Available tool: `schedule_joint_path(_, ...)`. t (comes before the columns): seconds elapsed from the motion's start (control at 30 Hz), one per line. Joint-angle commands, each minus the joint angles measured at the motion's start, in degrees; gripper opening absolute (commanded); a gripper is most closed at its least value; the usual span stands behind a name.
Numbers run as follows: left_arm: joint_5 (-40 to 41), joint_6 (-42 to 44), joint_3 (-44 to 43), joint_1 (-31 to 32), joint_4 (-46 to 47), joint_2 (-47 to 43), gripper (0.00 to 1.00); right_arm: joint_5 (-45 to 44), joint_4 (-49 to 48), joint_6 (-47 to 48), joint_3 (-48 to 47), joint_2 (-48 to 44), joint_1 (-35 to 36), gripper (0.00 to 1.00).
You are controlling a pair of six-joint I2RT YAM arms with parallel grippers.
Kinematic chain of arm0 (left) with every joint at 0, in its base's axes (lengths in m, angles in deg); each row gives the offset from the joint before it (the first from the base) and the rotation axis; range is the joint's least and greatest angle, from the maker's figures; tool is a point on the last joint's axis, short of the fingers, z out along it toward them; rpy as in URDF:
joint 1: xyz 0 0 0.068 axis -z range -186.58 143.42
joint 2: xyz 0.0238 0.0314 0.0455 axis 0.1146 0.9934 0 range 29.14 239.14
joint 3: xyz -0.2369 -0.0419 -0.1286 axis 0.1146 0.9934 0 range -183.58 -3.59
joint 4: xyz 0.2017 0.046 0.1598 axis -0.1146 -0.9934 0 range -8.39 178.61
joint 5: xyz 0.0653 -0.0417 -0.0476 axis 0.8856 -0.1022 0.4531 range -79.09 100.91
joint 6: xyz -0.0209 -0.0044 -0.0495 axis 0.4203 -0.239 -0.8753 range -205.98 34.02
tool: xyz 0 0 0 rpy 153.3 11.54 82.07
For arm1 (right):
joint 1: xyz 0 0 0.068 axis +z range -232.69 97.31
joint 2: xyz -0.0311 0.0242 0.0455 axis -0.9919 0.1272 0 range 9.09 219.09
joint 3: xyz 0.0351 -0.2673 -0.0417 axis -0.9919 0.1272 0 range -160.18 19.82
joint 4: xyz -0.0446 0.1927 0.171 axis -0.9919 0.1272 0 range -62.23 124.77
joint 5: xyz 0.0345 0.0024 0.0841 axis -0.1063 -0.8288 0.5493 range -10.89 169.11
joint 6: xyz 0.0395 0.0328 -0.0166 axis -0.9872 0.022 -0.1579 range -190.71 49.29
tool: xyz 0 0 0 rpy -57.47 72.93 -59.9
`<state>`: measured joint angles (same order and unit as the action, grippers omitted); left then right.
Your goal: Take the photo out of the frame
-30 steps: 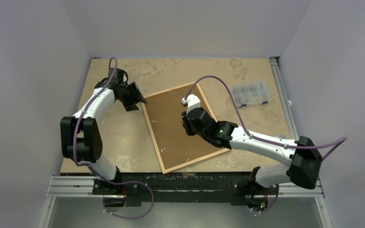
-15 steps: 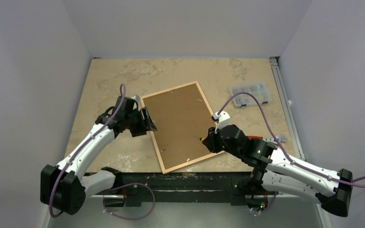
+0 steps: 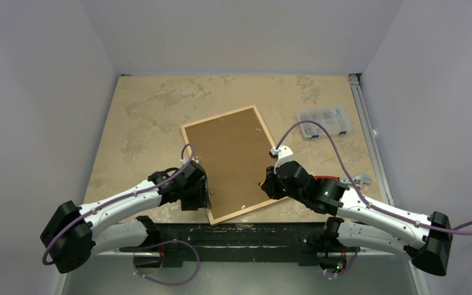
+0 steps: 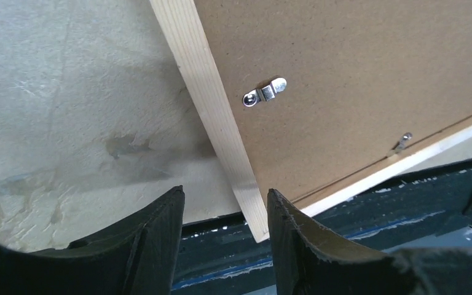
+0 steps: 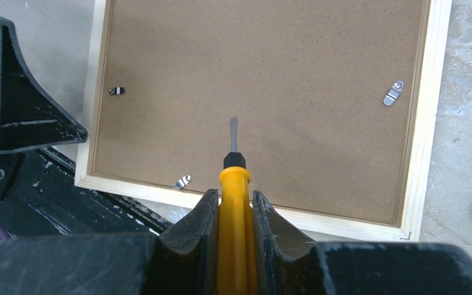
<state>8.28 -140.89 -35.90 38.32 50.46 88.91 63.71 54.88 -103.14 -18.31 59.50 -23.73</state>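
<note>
The frame point(image 3: 218, 116) lies face down and askew on the table, with the brown backing board point(image 3: 233, 160) uppermost. The photo is hidden beneath that board. My left gripper point(image 3: 206, 198) hovers open over the frame's near left corner. In the left wrist view that gripper point(image 4: 224, 192) has the end of the wooden rail point(image 4: 212, 104) showing between its fingers. My right gripper point(image 3: 264, 182) is over the near right part of the board. In the right wrist view it point(image 5: 233, 193) is shut on a yellow-handled screwdriver point(image 5: 233, 178), whose blade points across the board point(image 5: 270, 74).
Small metal turn clips point(image 4: 264, 93) point(image 5: 394, 93) point(image 5: 182, 181) sit along the board's edges. The frame's near corner overhangs the dark rail point(image 3: 246, 230) at the table's front edge. A clear compartment box point(image 3: 324, 121) stands at the back right.
The left arm swung from the frame's far left corner down to its near left corner. The right arm drew back from the board's middle to its near right part. The frame stayed put.
</note>
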Motion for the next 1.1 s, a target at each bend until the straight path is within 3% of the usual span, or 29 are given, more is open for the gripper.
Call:
schedule_joint_path(0.0,4.34,-4.32,-0.71,3.41,4.68,3.87,0.50,0.96,-2.14,-1.18,-2.45,1.18,-0.07,0.00)
schedule_joint_path(0.3,9.01,-2.18,-5.54,3.75,0.77,12.03,0.43,1.28,-1.92,-1.59,-1.18,0.31,-0.08,0.00)
schedule_joint_path(0.37,9.20,-0.48,-7.60,3.34,-1.04,14.66,0.36,1.33,-2.33,-1.59,-0.87,0.30,-0.07,0.00)
schedule_joint_path(0.57,3.93,5.07,-9.62,-3.26,-2.91,18.53,0.01,1.52,-3.25,-0.98,-0.04,0.03,-0.08,0.00)
schedule_joint_path(0.8,5.43,14.50,-16.18,-11.84,-10.60,15.74,0.00,0.88,-4.74,-0.29,2.44,-1.19,-0.07,0.00)
schedule_joint_path(0.93,6.98,21.27,-22.95,-17.28,-15.81,18.77,0.00,0.46,-5.13,0.54,3.21,-0.94,-0.07,0.00)
schedule_joint_path(1.07,3.68,25.66,-24.82,-24.27,-14.61,24.46,0.00,0.17,-6.17,1.19,4.06,-1.02,-0.07,0.00)
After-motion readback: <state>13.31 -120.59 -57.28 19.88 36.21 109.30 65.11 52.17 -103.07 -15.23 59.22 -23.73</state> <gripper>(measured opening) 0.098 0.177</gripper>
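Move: The left hand hovers with open fingers over the left rail of the upturned frame: the spot to grip is about 2 cm ahead, 1 cm right and 2 cm below. The frame's near-left corner lies roughly 4 cm back and 3 cm right, the side clip some 6 cm ahead and 3 cm right, and the near clip about 13 cm right and 1 cm ahead. From the right hand, that rail spot is about 20 cm left, 7 cm back and 11 cm below. Down first, by about 2 cm, the left hand brings its open fingers astride the left rail near the near-left corner, closes them while easing forward, and pinches the rail. Keeping that pinch, it drags the rail forward and left, then rises about 4 cm, the wrist rolling some 15 degrees until the fingers point nearly straight down. The right hand stays nearly in place, still gripping the screwdriver. ##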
